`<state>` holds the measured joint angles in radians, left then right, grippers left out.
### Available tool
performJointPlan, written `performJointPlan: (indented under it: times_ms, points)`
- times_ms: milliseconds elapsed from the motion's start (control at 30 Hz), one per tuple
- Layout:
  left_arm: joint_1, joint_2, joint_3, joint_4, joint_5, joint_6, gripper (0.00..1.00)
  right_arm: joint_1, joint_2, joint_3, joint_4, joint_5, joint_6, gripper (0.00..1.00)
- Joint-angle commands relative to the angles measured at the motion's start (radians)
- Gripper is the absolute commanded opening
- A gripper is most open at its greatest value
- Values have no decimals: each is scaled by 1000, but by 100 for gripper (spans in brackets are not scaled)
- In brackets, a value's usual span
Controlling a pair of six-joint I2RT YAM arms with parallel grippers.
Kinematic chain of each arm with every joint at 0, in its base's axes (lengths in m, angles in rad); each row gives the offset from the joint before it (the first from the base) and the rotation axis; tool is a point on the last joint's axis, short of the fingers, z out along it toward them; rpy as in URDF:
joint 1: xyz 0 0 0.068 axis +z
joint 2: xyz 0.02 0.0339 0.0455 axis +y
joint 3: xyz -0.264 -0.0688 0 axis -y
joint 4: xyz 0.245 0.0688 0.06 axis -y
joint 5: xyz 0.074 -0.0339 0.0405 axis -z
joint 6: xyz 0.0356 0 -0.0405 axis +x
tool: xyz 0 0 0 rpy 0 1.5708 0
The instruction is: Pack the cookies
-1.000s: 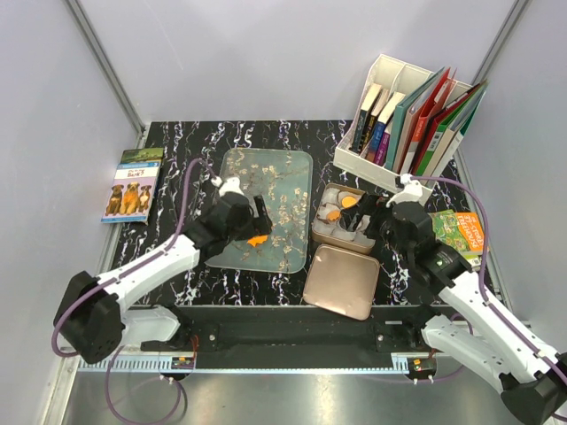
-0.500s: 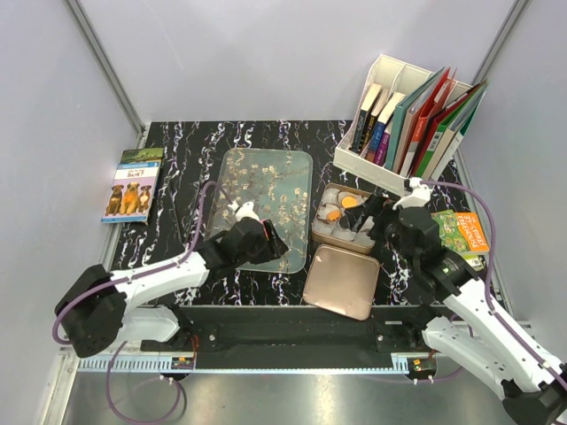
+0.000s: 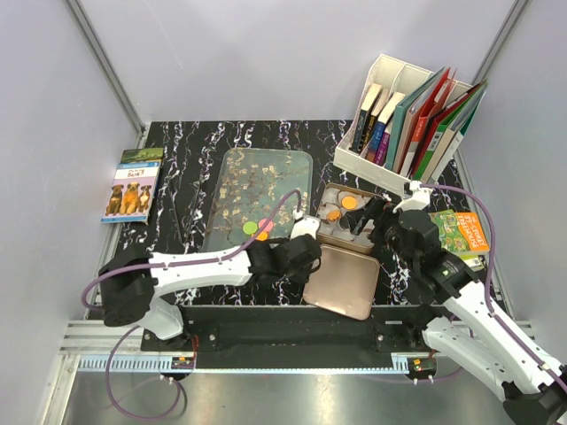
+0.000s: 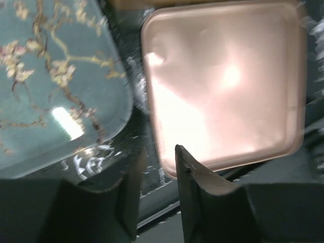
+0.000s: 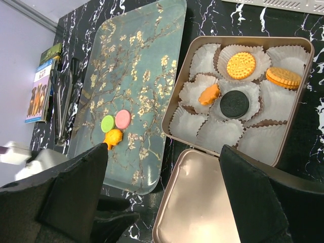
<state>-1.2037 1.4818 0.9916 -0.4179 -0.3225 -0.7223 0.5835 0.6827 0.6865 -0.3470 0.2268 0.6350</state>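
Observation:
Three cookies lie together on the blossom-patterned tray (image 5: 147, 61): a green one (image 5: 107, 123), a pink one (image 5: 123, 118) and an orange fish-shaped one (image 5: 112, 137). The open tin (image 5: 243, 38), lined with white paper cups, holds two round orange cookies (image 5: 241, 65), an orange fish (image 5: 209, 94) and a black cookie (image 5: 234, 104). Its lid (image 4: 223, 86) lies flat in front of it. My left gripper (image 4: 160, 150) hangs low at the lid's near left corner, jaws a narrow gap apart with nothing between. My right gripper (image 5: 164, 167) hovers wide open and empty above the lid and tin.
A white rack of books (image 3: 412, 115) stands at the back right. A green book (image 3: 459, 232) lies beside the right arm. A dog booklet (image 3: 131, 184) lies at the far left, with metal tongs (image 5: 62, 109) along the tray's left side.
The left arm has swung from over the tray rightward to the lid's left corner, its jaws narrowing and empty. The tray's cookies are now uncovered. The right arm has barely moved.

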Motion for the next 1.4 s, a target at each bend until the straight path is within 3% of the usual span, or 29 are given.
performJointPlan:
  times_ms: [0, 233, 1033, 1133, 1300, 1367]
  points:
    - [-28, 40, 30, -129, -76, 43, 33, 3, -9, 10, -7, 22, 0, 100]
    - [-69, 43, -36, -131, -67, 17, 30, 3, 14, 10, -6, 22, 2, 100]
    - [-96, 233, 28, 59, -12, 4, 37, 4, -29, -31, -1, -7, 14, 100]
    - [-94, 259, 39, 44, -9, -2, 32, 3, -28, -35, -1, -7, 15, 100]
    - [-96, 255, 38, 19, -13, -11, 6, 4, -23, -35, -1, -6, 17, 100]
    - [-96, 242, 24, 14, -16, -15, 0, 3, -22, -28, -1, -1, 14, 100]
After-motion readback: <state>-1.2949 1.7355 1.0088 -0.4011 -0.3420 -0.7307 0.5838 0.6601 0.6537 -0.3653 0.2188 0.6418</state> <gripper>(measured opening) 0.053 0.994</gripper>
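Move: The lid's near-left corner lies almost directly under the left hand, about 9 cm below and some 2 cm back. The lid's middle is about 10 cm to the right and 3 cm ahead. The cookie tin stands about 18 cm ahead and 10 cm to the right, and the orange cookie on the tray some 13 cm ahead and 11 cm left. From the right hand, the corner is about 11 cm back, 16 cm left and 21 cm below. The lid's near-left corner is taken by the left hand, which first sinks while drawing back and left about 3 cm, rolling its left side up some 15 degrees. It then eases back right as it goes on down, 8 cm lower in all, and its partly open fingers shut over the rim at that corner. ##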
